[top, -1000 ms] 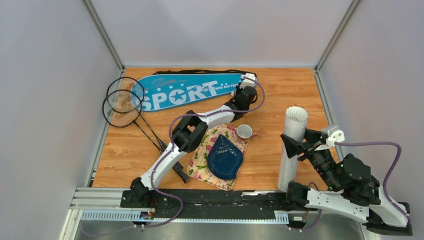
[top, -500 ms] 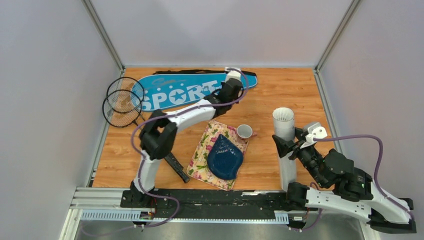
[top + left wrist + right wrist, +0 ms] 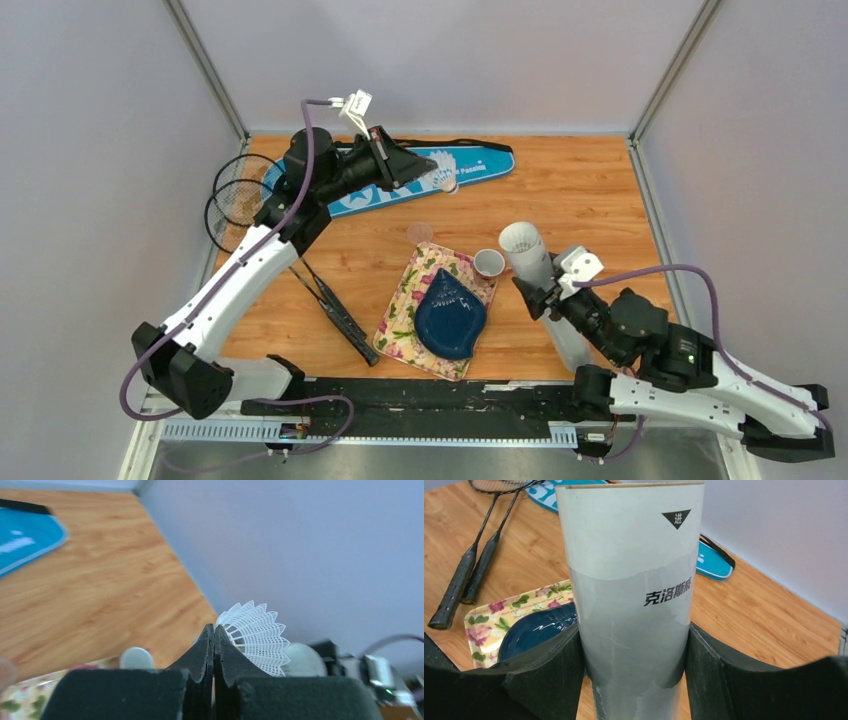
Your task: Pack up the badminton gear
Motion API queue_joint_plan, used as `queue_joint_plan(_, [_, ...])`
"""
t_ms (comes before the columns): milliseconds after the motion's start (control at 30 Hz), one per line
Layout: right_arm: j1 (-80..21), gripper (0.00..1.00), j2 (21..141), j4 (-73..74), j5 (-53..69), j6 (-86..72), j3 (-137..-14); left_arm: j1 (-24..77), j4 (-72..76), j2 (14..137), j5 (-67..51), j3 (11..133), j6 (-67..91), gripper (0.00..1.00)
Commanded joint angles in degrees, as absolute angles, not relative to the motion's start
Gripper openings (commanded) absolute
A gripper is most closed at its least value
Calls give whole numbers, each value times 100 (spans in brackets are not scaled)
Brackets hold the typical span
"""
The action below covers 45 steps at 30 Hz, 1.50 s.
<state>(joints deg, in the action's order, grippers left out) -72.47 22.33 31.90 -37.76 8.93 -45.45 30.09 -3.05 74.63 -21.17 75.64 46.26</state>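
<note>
My left gripper hangs high over the blue "SPORT" racket bag, shut on the skirt edge of a white shuttlecock. In the left wrist view the shuttlecock fans out to the right of the pinched jaw tips. My right gripper clasps the long white tube, which leans with its open mouth up, right of the cup. Its jaws press both sides of the tube. Two black rackets lie at the left, heads on the bag's end.
A dark blue plate sits on a floral cloth at the middle front, with a small white cup at its far right corner. Grey walls close in the left, back and right. The racket handles reach toward the cloth.
The left jaws shut on the shuttlecock, and the arm lifted it up and back to the left. The right arm carried the tube left toward the cup and tilted it.
</note>
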Motion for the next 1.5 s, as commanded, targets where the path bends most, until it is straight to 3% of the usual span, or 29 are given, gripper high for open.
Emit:
queue_joint_plan(0, [-7260, 31, 2750, 2321, -2963, 1432, -4509, 3076, 342, 7181, -4461, 7576, 5736, 0])
queue_joint_plan(367, [-7251, 32, 3356, 1161, -2645, 2232, -4280, 3234, 1072, 6785, -4939, 7084, 6390, 0])
queue_joint_plan(867, [-7233, 33, 3331, 405, -2874, 2057, -4131, 4086, 668, 6776, -3868, 6785, 5318, 0])
queue_joint_plan(1067, [-7225, 33, 3226, 237, -2856, 1969, -3990, 4368, 53, 7136, -3542, 7198, 4834, 0])
queue_joint_plan(1100, [-7233, 33, 3217, 237, -2856, 1960, -3964, 4368, 27, 7154, -3525, 7233, 4808, 3])
queue_joint_plan(1133, [-7225, 32, 3208, 220, -2874, 1951, -3938, 4368, 18, 7172, -3524, 7225, 4782, 22])
queue_joint_plan(1233, [-7233, 32, 3129, 220, -2909, 1846, -3876, 4359, 26, 7076, -3498, 7128, 4685, 46])
queue_joint_plan(1467, [-7233, 32, 2769, 185, -2927, 1670, -3665, 4359, -237, 6794, -3463, 7058, 4193, 56])
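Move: From the left hand, which already holds a shuttlecock some 2 cm ahead and 3 cm to its right, the tube's open mouth lies about 14 cm back, 16 cm right and 2 cm lower. The cup stands level ahead, 16 cm right and 33 cm below; the blue dish 14 cm back, 6 cm right, 35 cm below. From the right hand, gripping the tube below its mouth, that shuttlecock is roughly 16 cm ahead, 19 cm left and 10 cm up. Back and then rightward, about 14 cm by 6, the left hand carries the shuttlecock to the tube mouth, rising slightly before sinking again while its fingers swing some 30 degrees clockwise. The right hand keeps its grip and brings the tube about 8 cm left to meet it, turning slightly counter-clockwise and tipping up. With the cork pointing into the mouth, the left fingers open about halfway and let go. ##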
